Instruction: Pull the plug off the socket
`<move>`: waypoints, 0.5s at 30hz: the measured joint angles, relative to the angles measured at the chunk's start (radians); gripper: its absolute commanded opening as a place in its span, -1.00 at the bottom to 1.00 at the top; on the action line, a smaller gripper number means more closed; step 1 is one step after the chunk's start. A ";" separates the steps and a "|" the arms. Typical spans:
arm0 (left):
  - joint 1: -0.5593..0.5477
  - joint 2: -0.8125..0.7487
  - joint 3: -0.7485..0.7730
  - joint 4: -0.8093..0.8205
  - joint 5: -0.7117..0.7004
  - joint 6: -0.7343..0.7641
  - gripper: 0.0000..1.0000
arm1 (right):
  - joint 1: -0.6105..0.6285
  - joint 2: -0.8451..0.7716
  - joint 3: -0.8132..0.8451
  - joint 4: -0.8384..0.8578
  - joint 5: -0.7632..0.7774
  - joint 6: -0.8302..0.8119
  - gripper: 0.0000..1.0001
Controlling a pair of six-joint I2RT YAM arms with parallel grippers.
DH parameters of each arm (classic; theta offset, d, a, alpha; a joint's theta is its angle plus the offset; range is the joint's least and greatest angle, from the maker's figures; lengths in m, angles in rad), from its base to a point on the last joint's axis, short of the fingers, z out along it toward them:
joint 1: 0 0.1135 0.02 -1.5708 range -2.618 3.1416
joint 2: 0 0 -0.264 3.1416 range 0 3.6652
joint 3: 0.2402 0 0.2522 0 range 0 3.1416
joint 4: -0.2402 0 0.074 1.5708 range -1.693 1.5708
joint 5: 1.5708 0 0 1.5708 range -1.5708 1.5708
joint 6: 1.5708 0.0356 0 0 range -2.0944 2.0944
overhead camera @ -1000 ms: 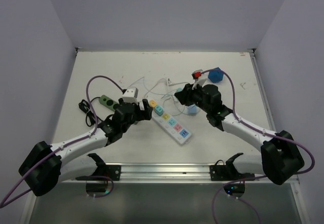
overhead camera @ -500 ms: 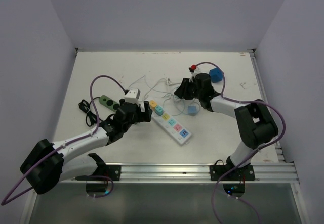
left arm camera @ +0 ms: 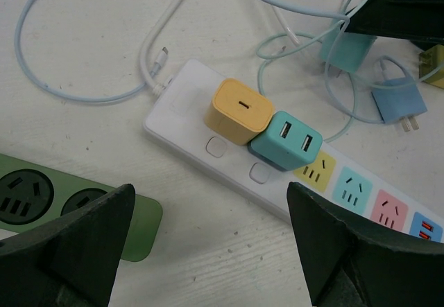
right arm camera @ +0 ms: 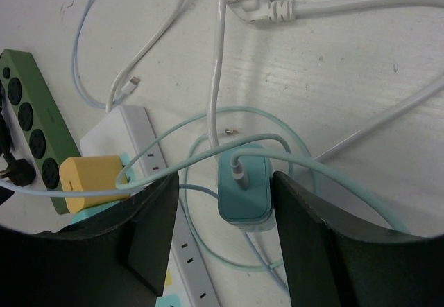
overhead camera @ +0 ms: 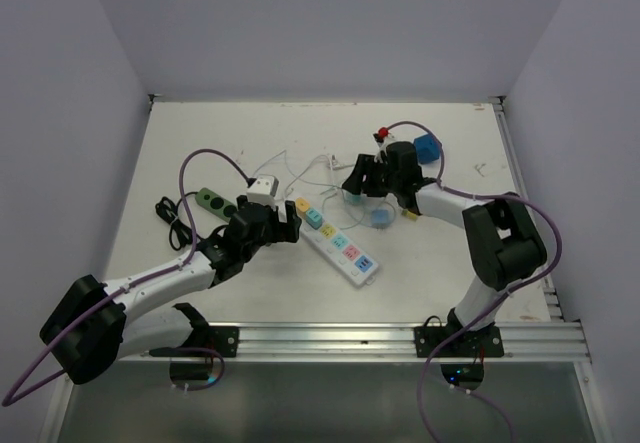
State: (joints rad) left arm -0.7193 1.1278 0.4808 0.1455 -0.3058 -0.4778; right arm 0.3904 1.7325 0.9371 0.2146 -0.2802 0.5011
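Note:
The white socket strip (overhead camera: 336,242) lies slantwise mid-table with a yellow plug (overhead camera: 302,206) and a teal USB plug (overhead camera: 316,217) seated at its far end. Both also show in the left wrist view, yellow plug (left arm camera: 237,110) and teal USB plug (left arm camera: 286,141). My left gripper (overhead camera: 272,221) hovers open, just left of that end (left arm camera: 209,203). My right gripper (overhead camera: 362,181) is open around a loose teal plug (right arm camera: 244,186) that lies on the table with its pale cable (right arm camera: 208,147) looped about it. The plug sits close to the right finger (right arm camera: 326,238) and apart from the left one.
A green strip (overhead camera: 212,201) with a black cord lies at the left. A blue adapter (overhead camera: 380,218), a blue cube (overhead camera: 427,149), a red-tipped piece (overhead camera: 383,133) and tangled white cables (overhead camera: 310,168) surround the right gripper.
The right arm moved down, then its gripper opened and let the teal plug go onto the table. The left arm has barely moved.

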 measured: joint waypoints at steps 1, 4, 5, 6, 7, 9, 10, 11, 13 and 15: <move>0.000 0.000 0.000 0.000 0.000 0.000 0.89 | 0.000 -0.005 0.007 -0.019 0.000 -0.005 0.21; 0.003 0.000 0.000 -0.001 0.003 0.001 0.89 | 0.000 -0.027 0.029 -0.076 0.003 -0.023 0.22; 0.004 0.000 0.000 -0.002 0.004 0.001 0.89 | 0.000 -0.036 0.038 -0.098 0.006 -0.031 0.21; 0.005 0.000 0.000 -0.002 0.004 0.002 0.89 | 0.000 -0.046 0.046 -0.117 0.010 -0.038 0.22; 0.006 0.000 0.000 -0.002 0.005 0.002 0.89 | 0.000 -0.058 0.055 -0.140 0.014 -0.048 0.22; 0.006 0.000 0.000 -0.004 0.005 0.003 0.89 | 0.000 -0.087 0.073 -0.179 0.023 -0.067 0.22; 0.006 0.000 0.000 -0.005 0.006 0.003 0.89 | 0.000 -0.101 0.082 -0.198 0.024 -0.077 0.21; 0.006 0.001 0.000 -0.005 0.006 0.003 0.89 | 0.000 -0.115 0.087 -0.209 0.024 -0.085 0.22; 0.006 0.003 0.000 -0.005 0.008 0.003 0.89 | 0.000 -0.142 0.094 -0.228 0.023 -0.101 0.18; 0.006 0.007 0.000 -0.005 0.010 0.003 0.89 | 0.000 -0.163 0.098 -0.247 0.019 -0.116 0.13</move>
State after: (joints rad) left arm -0.7136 1.1347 0.4808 0.1410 -0.2955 -0.4744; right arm 0.3904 1.5696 1.0351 -0.0322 -0.2607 0.3847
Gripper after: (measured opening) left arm 0.946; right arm 0.588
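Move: Right hand: the loose teal plug it has just let go of stands between and just below its fingertips, about 2 cm down. The teal plug still in the power strip is some 10 cm to its left and 5 cm back. The blue plug is roughly 5 cm back and 6 cm right, and the white three-pin plug is about 8 cm ahead and 4 cm left. From the left hand, the strip's teal plug is about 3 cm ahead and 6 cm right. Coming free of the loose teal plug, the right hand lifts almost straight up by about 6 cm, slowly at first and then faster, with its fingers already open and staying so. It drifts only about 1 cm back and 1 cm to its right, leaving the plug and its cables below. ##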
